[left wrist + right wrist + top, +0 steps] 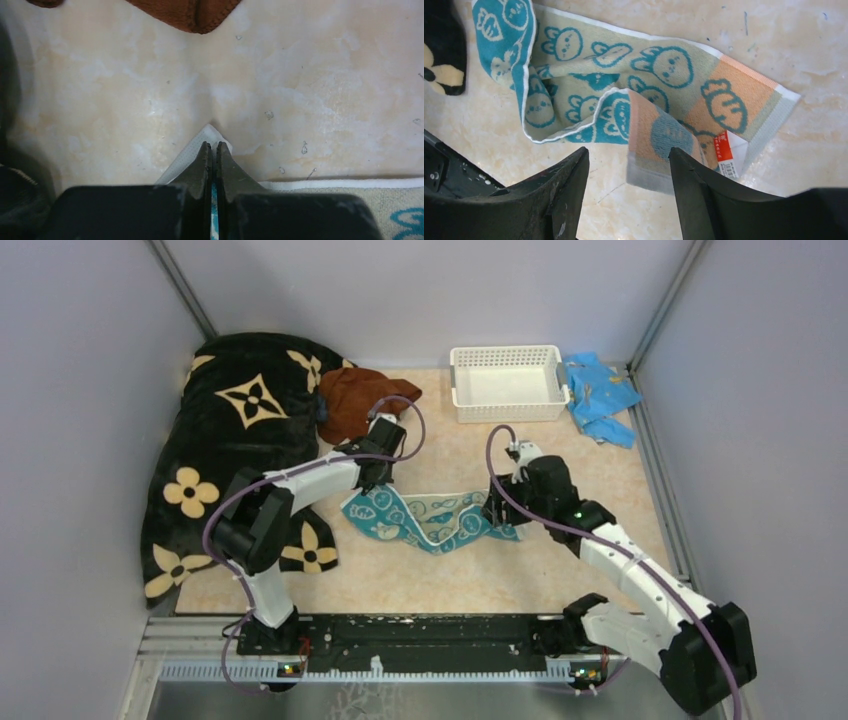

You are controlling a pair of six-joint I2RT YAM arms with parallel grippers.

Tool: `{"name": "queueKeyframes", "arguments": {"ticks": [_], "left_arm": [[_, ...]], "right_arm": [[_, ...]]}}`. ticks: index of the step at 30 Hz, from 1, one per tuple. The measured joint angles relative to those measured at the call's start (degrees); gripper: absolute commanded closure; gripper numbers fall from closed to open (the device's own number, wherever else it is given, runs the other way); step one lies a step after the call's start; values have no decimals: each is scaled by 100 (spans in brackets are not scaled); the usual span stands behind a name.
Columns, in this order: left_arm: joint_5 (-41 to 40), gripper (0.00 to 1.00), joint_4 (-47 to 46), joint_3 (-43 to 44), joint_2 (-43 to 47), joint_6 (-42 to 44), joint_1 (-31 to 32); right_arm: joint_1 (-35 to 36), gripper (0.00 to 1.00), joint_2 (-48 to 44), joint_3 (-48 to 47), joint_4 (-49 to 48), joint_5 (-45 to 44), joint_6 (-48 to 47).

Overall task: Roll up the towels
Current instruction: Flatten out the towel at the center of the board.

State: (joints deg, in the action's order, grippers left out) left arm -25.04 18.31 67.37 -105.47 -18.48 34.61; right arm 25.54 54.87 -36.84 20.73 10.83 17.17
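The teal-and-white patterned towel [430,520] lies crumpled and partly folded on the table's middle. My left gripper [374,483] is at its left end, shut on a white-edged corner [192,156], with teal cloth showing between the closed jaws of the left gripper [211,146]. My right gripper [497,510] hovers over the towel's right end, and in its wrist view the right gripper [629,154] is open with a folded orange-and-grey corner [659,150] just beyond the fingertips. The rust-brown towel [358,400] sits bunched at the back left, its edge [192,14] ahead of the left gripper.
A big black blanket with tan flowers [235,430] covers the left side and shows at the edge of the right wrist view [441,55]. A white basket [462,400] stands at the back, with a bright light-blue cloth [600,395] to its right. Grey walls surround the table.
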Motion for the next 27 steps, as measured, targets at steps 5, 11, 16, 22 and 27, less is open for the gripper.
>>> {"name": "queueKeyframes", "arguments": {"ticks": [5, 11, 16, 22, 27], "left_arm": [[146, 100, -116, -205, 588, -37, -142], [271, 100, -214, -402, 817, -72, -240], [328, 100, -216, -466, 1119, -74, -341], [356, 100, -240, -455, 1663, -48, -481], [234, 100, -247, -409, 2361, 37, -566]], "right_arm": [[791, 48, 726, -459, 61, -695, -284], [1088, 81, 1128, -605, 382, -1530, -428], [1119, 100, 1108, -632, 695, -2100, -459], [1121, 100, 702, -918, 1062, -2723, -564], [1121, 100, 133, -1486, 1180, -3254, -789]]}}
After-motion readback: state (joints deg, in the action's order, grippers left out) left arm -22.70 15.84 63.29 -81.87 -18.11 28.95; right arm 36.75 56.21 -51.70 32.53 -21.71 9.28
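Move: The towel's loose right-hand flap lies almost under the right hand, about 1 cm ahead, 1 cm to its right and 4 cm down; the towel's middle is some 13 cm to that hand's left, about level fore and aft. The white basket is roughly 30 cm ahead and 3 cm right. The left hand already pinches the far left corner; from it the flap lies about 25 cm right and 7 cm back, the brown cloth 19 cm ahead and 3 cm left. The towel's loose flap is caught as the right hand edges left, then sinks about 3 cm back to the right, rolling some 20 degrees left side down, and shuts on it; it then lifts sharply, still going right and a little forward. The left hand keeps its pinch and raises its corner about 13 cm, drifting left and tipping its fingers up. ##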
